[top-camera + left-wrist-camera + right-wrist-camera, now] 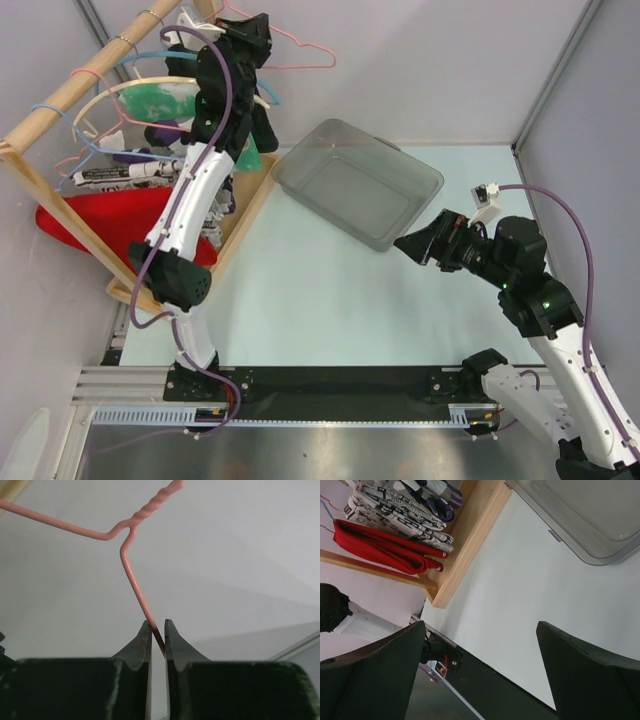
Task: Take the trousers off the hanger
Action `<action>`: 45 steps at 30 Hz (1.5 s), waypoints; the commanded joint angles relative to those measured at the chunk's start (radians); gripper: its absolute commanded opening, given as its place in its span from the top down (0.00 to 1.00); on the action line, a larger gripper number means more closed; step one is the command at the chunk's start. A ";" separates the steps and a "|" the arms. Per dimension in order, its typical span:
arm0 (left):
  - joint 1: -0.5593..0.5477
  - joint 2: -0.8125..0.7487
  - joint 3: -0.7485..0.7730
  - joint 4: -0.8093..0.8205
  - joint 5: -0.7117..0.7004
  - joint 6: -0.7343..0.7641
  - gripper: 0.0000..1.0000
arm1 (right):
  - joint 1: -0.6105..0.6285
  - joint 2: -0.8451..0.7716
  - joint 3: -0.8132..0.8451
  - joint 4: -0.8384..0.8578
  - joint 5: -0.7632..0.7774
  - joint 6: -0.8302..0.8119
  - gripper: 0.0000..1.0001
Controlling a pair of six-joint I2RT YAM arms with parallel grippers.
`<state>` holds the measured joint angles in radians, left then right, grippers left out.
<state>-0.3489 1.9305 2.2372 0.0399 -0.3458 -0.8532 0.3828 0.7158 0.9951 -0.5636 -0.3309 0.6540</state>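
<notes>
The hanger (pixel 318 50) is thin pink wire, lifted off to the right of the wooden rail. My left gripper (pixel 258 32) is raised at the top of the rack and is shut on the hanger. In the left wrist view the pink wire (pixel 131 570) runs down from its twisted neck into the narrow gap of my left gripper (pixel 158 625). The trousers are hidden from every view. My right gripper (pixel 405 243) hovers above the table near the bin, jaws wide open. The right wrist view shows nothing between the jaws of my right gripper (pixel 480 625).
A clear grey bin (pixel 360 185) sits mid-table. The wooden rack (pixel 60 100) on the left carries a blue wire hanger (pixel 60 105), a cream hanger (pixel 150 85), patterned garments (pixel 125 172) and a red cloth (pixel 100 225). Its wooden base (pixel 470 535) borders the white table.
</notes>
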 commanded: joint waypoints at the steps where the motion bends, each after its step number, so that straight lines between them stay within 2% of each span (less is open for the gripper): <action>1: -0.018 -0.172 -0.053 0.132 0.100 -0.004 1.00 | 0.005 -0.012 0.054 0.016 -0.007 -0.019 0.00; 7: -0.053 -0.287 -0.207 0.140 0.186 -0.084 1.00 | 0.008 0.008 0.073 -0.013 -0.016 -0.060 0.00; 12: -0.087 -0.364 -0.339 0.170 0.333 -0.112 1.00 | 0.021 0.045 0.120 -0.086 0.010 -0.128 0.00; 20: -0.163 -0.542 -0.568 0.209 0.458 -0.066 1.00 | 0.050 0.089 0.194 -0.176 0.122 -0.197 0.00; 24: -0.188 -0.602 -0.622 0.209 0.568 -0.061 1.00 | 0.068 0.135 0.241 -0.196 0.147 -0.212 0.00; 29: -0.249 -0.692 -0.732 0.218 0.634 -0.027 1.00 | 0.071 0.192 0.353 -0.177 0.070 -0.152 0.00; 33: -0.260 -0.761 -0.815 0.239 0.721 -0.066 1.00 | 0.077 0.270 0.474 -0.187 -0.005 -0.128 0.00; 40: -0.300 -0.853 -0.887 0.247 0.872 -0.083 1.00 | 0.102 0.358 0.524 0.013 -0.141 0.018 0.00; 43: -0.311 -0.878 -0.896 0.265 0.933 -0.069 1.00 | 0.113 0.392 0.534 0.100 -0.125 0.133 0.02; 45: -0.311 -0.892 -0.906 0.267 0.996 -0.040 1.00 | 0.129 0.410 0.524 0.178 -0.074 0.245 0.07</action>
<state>-0.6487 1.1191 1.3178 0.0906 0.4988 -0.9787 0.4881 1.1049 1.4872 -0.5648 -0.4160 0.7006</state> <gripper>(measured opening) 0.122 0.963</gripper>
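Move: The left hand already holds the pink hanger with the dark trousers; the open right gripper it is taken to lies about 34 cm back, 26 cm right and 24 cm lower. The grey tray lies some 5 cm back, 17 cm right and 50 cm below the left hand, the cream hanger about 11 cm back and 15 cm left. From the right hand, the trousers hang roughly 32 cm ahead, 28 cm left, slightly higher; the tray sits 28 cm ahead, 9 cm left, 30 cm below. Left carries the pinched hanger back about 34 cm and right, turning clockwise, towards the rising, open right hand. ##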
